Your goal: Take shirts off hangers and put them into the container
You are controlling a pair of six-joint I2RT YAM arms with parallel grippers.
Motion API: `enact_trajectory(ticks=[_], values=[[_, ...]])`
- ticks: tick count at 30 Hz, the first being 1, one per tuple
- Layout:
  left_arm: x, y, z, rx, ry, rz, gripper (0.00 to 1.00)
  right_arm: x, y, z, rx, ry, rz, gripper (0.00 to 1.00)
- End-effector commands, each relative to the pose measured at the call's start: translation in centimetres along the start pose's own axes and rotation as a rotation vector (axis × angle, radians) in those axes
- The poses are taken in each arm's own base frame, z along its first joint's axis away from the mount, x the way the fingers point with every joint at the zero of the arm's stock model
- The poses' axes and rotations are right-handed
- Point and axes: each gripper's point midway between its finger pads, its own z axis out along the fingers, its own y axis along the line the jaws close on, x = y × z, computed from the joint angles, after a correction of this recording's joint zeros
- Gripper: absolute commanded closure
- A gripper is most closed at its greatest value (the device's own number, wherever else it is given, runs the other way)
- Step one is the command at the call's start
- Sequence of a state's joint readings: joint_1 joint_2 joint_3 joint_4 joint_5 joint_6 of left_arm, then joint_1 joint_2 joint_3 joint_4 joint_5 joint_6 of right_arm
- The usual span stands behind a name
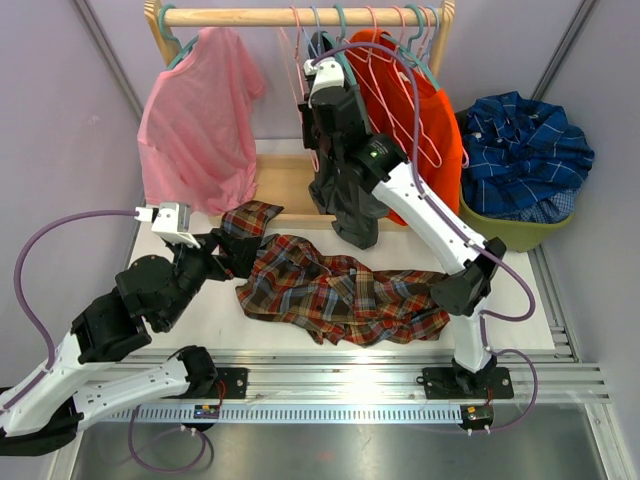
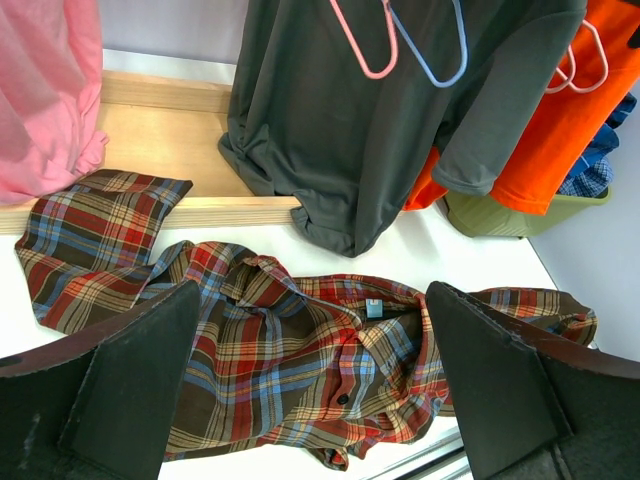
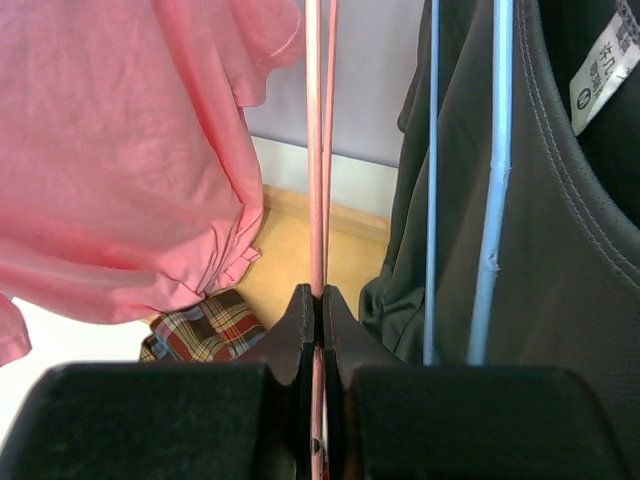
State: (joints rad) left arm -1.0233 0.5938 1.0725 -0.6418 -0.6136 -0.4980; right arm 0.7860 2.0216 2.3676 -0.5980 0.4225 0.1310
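Note:
A red-brown-green plaid shirt (image 1: 330, 290) lies crumpled on the white table, off any hanger. My left gripper (image 2: 312, 300) hovers over its left part (image 2: 300, 360), open, with nothing between its fingers. Up at the rail, my right gripper (image 3: 319, 300) is shut on a thin pink hanger (image 3: 316, 150) that carries no shirt. A dark grey shirt (image 1: 345, 190) on a teal hanger (image 3: 495, 180) hangs just right of it. A pink shirt (image 1: 195, 120) hangs at the left and an orange shirt (image 1: 430, 130) at the right. The olive container (image 1: 510, 230) holds a dark blue plaid shirt (image 1: 525, 150).
A wooden rail (image 1: 270, 17) on a wooden stand carries several more bare hangers at its right end. The stand's wooden base (image 2: 170, 150) lies on the back part of the table. Grey walls close in on both sides. The right arm (image 1: 430, 215) reaches over the plaid shirt.

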Motion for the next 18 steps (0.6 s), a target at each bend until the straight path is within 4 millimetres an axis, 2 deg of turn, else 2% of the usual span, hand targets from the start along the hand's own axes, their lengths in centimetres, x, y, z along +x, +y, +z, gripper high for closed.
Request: enact_trajectory(ticks=[1,2,3,4,5,6,7,8,9,10,11,12,13,14,15,16,18], values=[[-0.6,-0.5,0.2,0.006,-0.023,-0.024,0.01,-0.9,-0.9,-2.8,-0.015,0.006,0.049,1.0],[-0.6,-0.6,0.2,0.01,-0.022,-0.026,0.01,-0.9,-1.0,-3.0,-0.012,0.006,0.047,0.96],[-0.7,-0.6,0.2,0.011,-0.023,-0.026,0.01,-1.2,-1.2,-3.5,-0.012,0.003,0.046,0.84],[-0.6,-0.6,0.3,0.012,-0.022,-0.023,0.01,-1.0,-1.3,-3.6,-0.016,0.012,0.033,0.62],[-0.6,-0.6,0.3,0.01,-0.021,-0.023,0.01,-0.9,-1.1,-4.0,-0.029,0.017,0.023,0.45],[-0.6,-0.6,0.3,0.01,-0.021,-0.023,0.01,-1.8,-1.2,-5.0,-0.034,-0.001,0.022,0.36],[-0.5,-0.6,0.4,0.009,-0.017,-0.017,0.01,-1.4,-1.2,-5.5,-0.036,0.006,-0.001,0.28],[-0.4,-0.6,0.5,0.008,-0.015,-0.012,0.01,-1.9,-0.4,-6.4,-0.054,-0.018,-0.009,0.21],[-0.3,-0.6,0.5,0.007,-0.013,-0.009,0.01,-3.7,-0.6,-8.8,-0.068,-0.066,-0.007,0.01],[0.0,-0.7,0.8,0.004,-0.002,0.001,0.01,-2.3,-0.5,-9.3,-0.073,-0.047,-0.052,0.0],[0.3,-0.6,0.8,-0.001,0.008,0.011,0.01,-3.0,-0.1,-10.5,-0.083,-0.085,-0.051,0.01],[0.6,-0.6,1.0,-0.005,0.019,0.018,0.01,-4.6,0.3,-14.0,-0.127,-0.139,-0.035,0.01],[1.1,-0.5,1.2,-0.014,0.031,0.025,0.01,-1.8,0.7,-14.4,-0.143,-0.098,-0.071,0.01],[1.6,-0.3,1.3,-0.023,0.049,0.036,0.01,-1.7,0.8,-15.5,-0.165,-0.115,-0.058,0.0],[2.0,-0.2,1.5,-0.03,0.058,0.041,0.01,-2.2,0.5,-18.3,-0.2,-0.145,-0.033,0.0],[2.4,-0.1,1.6,-0.034,0.069,0.046,0.01,1.0,0.4,-18.3,-0.202,-0.085,-0.039,0.0],[4.1,0.4,2.0,-0.05,0.103,0.064,0.01,2.7,-1.2,-20.3,-0.183,-0.061,-0.008,0.01]])
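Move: My right fingers are shut on the pink hanger, whose hook sits on the rod some 13 cm ahead, 2 cm left and about 15 cm above them. The grey shirt hangs about 3 cm ahead and 7 cm to the right, the pink shirt about 3 cm ahead and 21 cm left. The plaid shirt on the table is some 20 cm back, 4 cm right and 38 cm below my right hand. From my left hand it lies about 6 cm ahead, 17 cm right and 34 cm down. I open my right fingers wide and let go of the hanger on the rod, then draw that hand back at nearly the same height, slowly at first and then fast: about 17 cm back and 5 cm to the right, turning a little counter-clockwise, away from the rod. Late on, my open left hand starts sinking towards the plaid shirt, some 2 cm, easing right. ##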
